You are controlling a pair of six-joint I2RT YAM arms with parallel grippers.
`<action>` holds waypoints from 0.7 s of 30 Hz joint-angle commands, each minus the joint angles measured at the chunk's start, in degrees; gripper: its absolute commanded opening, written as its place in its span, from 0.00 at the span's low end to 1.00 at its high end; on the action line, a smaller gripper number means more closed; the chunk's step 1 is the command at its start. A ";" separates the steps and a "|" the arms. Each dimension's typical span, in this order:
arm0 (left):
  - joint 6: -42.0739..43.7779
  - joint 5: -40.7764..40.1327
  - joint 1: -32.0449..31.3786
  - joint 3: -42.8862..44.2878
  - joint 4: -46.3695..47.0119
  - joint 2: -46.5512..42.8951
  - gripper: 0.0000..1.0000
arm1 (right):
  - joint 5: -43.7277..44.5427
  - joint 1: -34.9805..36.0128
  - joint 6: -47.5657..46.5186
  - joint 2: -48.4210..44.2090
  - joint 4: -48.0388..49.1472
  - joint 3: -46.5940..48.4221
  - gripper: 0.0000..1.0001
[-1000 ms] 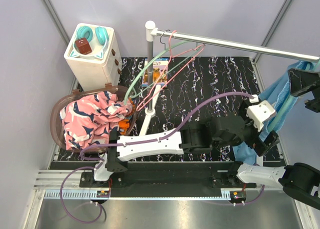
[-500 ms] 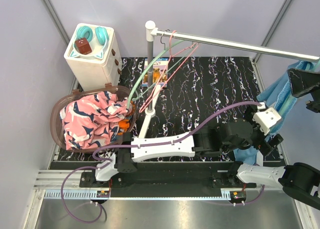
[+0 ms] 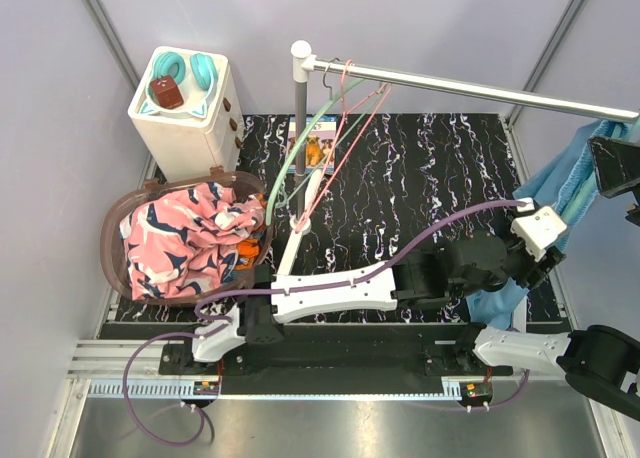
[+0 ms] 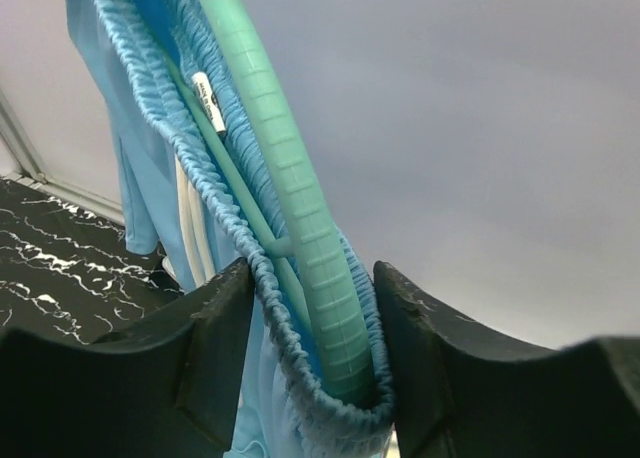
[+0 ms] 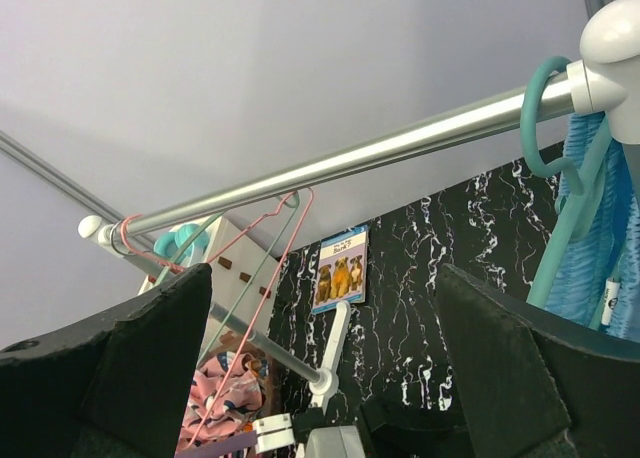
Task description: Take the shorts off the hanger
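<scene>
The light blue shorts (image 3: 562, 193) hang on a teal hanger (image 4: 290, 198) at the right end of the rod (image 3: 470, 86). My left gripper (image 3: 545, 258) reaches across to them. In the left wrist view its jaws (image 4: 315, 368) are closing around the gathered waistband (image 4: 260, 278), with the hanger's lower end between them. The pink shorts (image 3: 175, 238) lie in the basket (image 3: 110, 248), with a bit of the orange patterned shorts (image 3: 248, 248) beside them. My right gripper (image 3: 612, 168) is open and empty, high up by the rod's right end (image 5: 322, 278).
Two empty hangers, pink and green (image 3: 340, 118), hang at the rod's left end by the rack post (image 3: 298, 128). A white drawer box (image 3: 185, 123) with teal headphones stands at the back left. A dog picture book (image 3: 312, 148) lies on the black marbled mat.
My left arm has stretched to the right and its gripper has moved onto the light blue shorts. The empty hangers have swung a little. The right gripper has shifted slightly right.
</scene>
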 commanded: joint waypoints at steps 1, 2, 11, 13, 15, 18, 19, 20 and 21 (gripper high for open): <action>0.82 0.20 0.93 2.92 3.64 0.78 0.52 | -0.89 0.28 -0.20 1.57 -10.44 1.12 1.00; 0.99 0.21 1.01 2.84 3.47 0.78 0.52 | -0.98 0.28 -0.46 1.66 -10.36 1.30 1.00; 1.08 -0.32 1.81 2.83 1.64 0.34 0.11 | -0.54 0.28 -1.52 1.92 -9.56 1.56 1.00; 1.08 -0.23 1.89 3.10 0.49 -0.27 0.02 | -0.71 0.28 -1.43 2.01 -8.95 1.65 1.00; 1.00 -0.58 1.89 3.54 -0.74 -1.93 0.00 | -0.89 0.37 -1.34 2.10 -8.51 1.56 1.00; 1.08 -0.76 2.07 3.54 -3.03 -5.01 0.00 | -1.24 0.37 -1.08 2.45 -7.90 0.78 1.00; 0.91 -0.76 2.07 3.80 -3.47 -5.98 0.00 | -1.42 0.28 -1.08 2.54 -7.81 0.60 1.00; 0.47 -0.15 2.16 4.24 -4.61 -6.86 0.00 | -1.68 0.37 -0.99 2.63 -7.81 0.51 1.00; 0.29 0.20 2.24 4.50 -5.14 -8.61 0.00 | -1.85 0.28 -0.99 2.71 -7.63 0.25 1.00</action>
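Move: The lower left end of the green hanger, with the blue shorts' waistband round it, already sits between the left hand's half-open fingers, about 1 cm back and 1 cm right of centre. From this hand the shorts' body hangs some 10 cm lower, 4 cm ahead and 3 cm right; the hanger's hook is roughly 18 cm up, 10 cm ahead and 8 cm right. From the right hand the hanger end lies about 21 cm below, 2 cm ahead and 8 cm right. Forward by about 3 cm, sinking about 1 cm, the left hand takes the hanger's end along with it while its fingers, pointing to the robot's right, close from half open. They pinch the green arm near its tip and keep that grip, the hand easing left about 1 cm with hardly any turn. ##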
